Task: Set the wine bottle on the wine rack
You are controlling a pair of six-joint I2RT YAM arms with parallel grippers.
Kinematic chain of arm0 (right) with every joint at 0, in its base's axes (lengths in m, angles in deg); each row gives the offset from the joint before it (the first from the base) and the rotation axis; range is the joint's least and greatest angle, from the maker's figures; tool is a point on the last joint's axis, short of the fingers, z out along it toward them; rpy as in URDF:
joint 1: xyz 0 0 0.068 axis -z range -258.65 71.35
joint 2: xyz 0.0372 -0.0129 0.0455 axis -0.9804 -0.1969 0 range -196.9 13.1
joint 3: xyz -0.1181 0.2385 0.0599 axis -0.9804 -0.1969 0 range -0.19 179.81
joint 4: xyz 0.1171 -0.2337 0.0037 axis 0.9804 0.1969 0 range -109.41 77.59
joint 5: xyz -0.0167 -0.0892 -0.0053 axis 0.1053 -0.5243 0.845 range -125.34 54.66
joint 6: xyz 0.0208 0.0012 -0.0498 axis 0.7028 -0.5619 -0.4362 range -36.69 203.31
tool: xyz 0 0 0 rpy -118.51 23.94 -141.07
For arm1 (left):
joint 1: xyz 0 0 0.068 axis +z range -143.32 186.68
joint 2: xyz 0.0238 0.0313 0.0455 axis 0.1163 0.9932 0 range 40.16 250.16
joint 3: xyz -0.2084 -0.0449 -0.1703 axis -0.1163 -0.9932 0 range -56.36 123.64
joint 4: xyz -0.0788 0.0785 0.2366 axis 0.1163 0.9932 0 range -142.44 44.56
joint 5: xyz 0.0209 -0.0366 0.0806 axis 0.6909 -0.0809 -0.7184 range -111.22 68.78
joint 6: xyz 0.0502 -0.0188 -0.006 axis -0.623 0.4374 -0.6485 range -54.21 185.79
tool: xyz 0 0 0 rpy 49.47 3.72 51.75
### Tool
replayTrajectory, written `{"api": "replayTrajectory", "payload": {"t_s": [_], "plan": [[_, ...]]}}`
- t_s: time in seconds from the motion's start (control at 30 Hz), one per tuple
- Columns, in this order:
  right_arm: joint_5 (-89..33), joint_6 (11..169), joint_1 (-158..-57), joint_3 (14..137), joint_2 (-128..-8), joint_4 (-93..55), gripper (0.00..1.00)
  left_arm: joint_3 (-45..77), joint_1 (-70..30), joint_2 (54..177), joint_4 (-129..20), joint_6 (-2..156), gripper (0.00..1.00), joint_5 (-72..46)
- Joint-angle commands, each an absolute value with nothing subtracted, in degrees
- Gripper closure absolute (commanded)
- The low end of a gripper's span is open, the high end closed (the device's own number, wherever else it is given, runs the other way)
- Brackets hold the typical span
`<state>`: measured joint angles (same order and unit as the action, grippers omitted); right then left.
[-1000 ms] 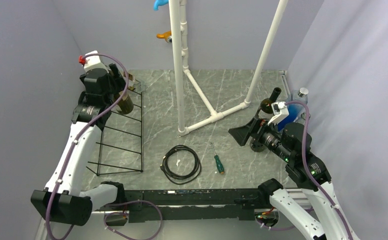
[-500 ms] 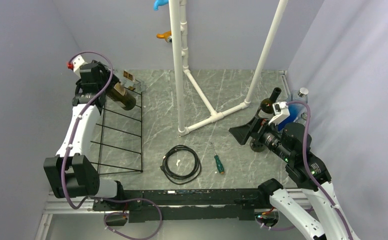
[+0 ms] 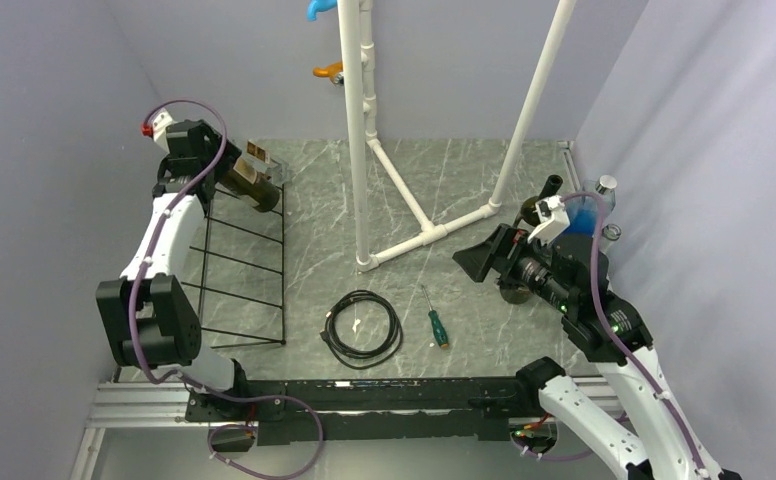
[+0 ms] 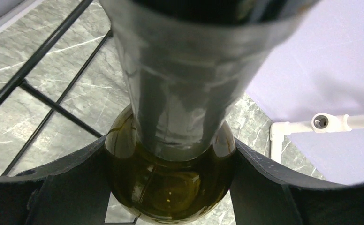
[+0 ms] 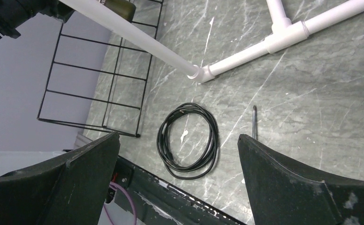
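The wine bottle, dark olive glass with a foil neck, hangs tilted over the far top corner of the black wire wine rack. My left gripper is shut on it. In the left wrist view the bottle's shoulder fills the gap between both fingers, with the rack's bars below. My right gripper hovers open at the right, well away from the rack. Nothing sits between its fingers, and the rack shows beyond them.
A white pipe frame stands mid-table with its foot reaching right. A coiled black cable and a green-handled screwdriver lie near the front. A dark bottle and a blue bottle stand behind my right arm. Walls close in on both sides.
My left arm has swung back toward the left wall, carrying the bottle down to the rack's far top corner and tilting it flatter. My right gripper has drifted slightly left.
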<state>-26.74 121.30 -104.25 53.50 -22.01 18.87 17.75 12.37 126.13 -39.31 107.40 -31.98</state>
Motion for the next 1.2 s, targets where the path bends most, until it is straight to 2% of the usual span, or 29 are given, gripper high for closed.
{"api": "replayTrajectory", "payload": {"t_s": [0.0,0.5,1.03,1.17], "plan": [[-27.78,121.38,-104.55,56.32,-23.76,17.64,0.00,21.96,12.75,127.56,-50.43,110.81,1.00,-29.77],[-27.55,119.62,-104.57,58.11,-29.24,16.70,0.00,15.35,12.74,132.66,-64.88,113.78,1.00,-34.03],[-28.83,121.77,-104.57,60.78,-32.07,17.19,0.01,12.60,12.75,134.32,-61.45,114.19,1.00,-33.63],[-29.03,122.03,-104.57,65.74,-32.59,19.34,0.01,14.05,12.70,135.82,-58.24,112.83,0.90,-31.32]]}}
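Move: My left hand already holds the wine bottle by its shoulder and takes it to the rack slot whose middle is about 4 cm ahead, 5 cm to the right and 10 cm below. The clear bottle already racked lies some 7 cm beyond that slot; the rack's bare rungs centre roughly 14 cm back, 6 cm right and 17 cm below my hand. From my right hand the slot is about 31 cm ahead, 45 cm left and 12 cm lower. Keeping my grip, I lower the wine bottle with my left hand by about 6 cm in all, first easing it down and some 4 cm forward towards the clear bottle, checking briefly, then sinking almost straight down to the slot, with only a few degrees of wrist turn. My empty right hand stays open and drifts about 3 cm forward. ##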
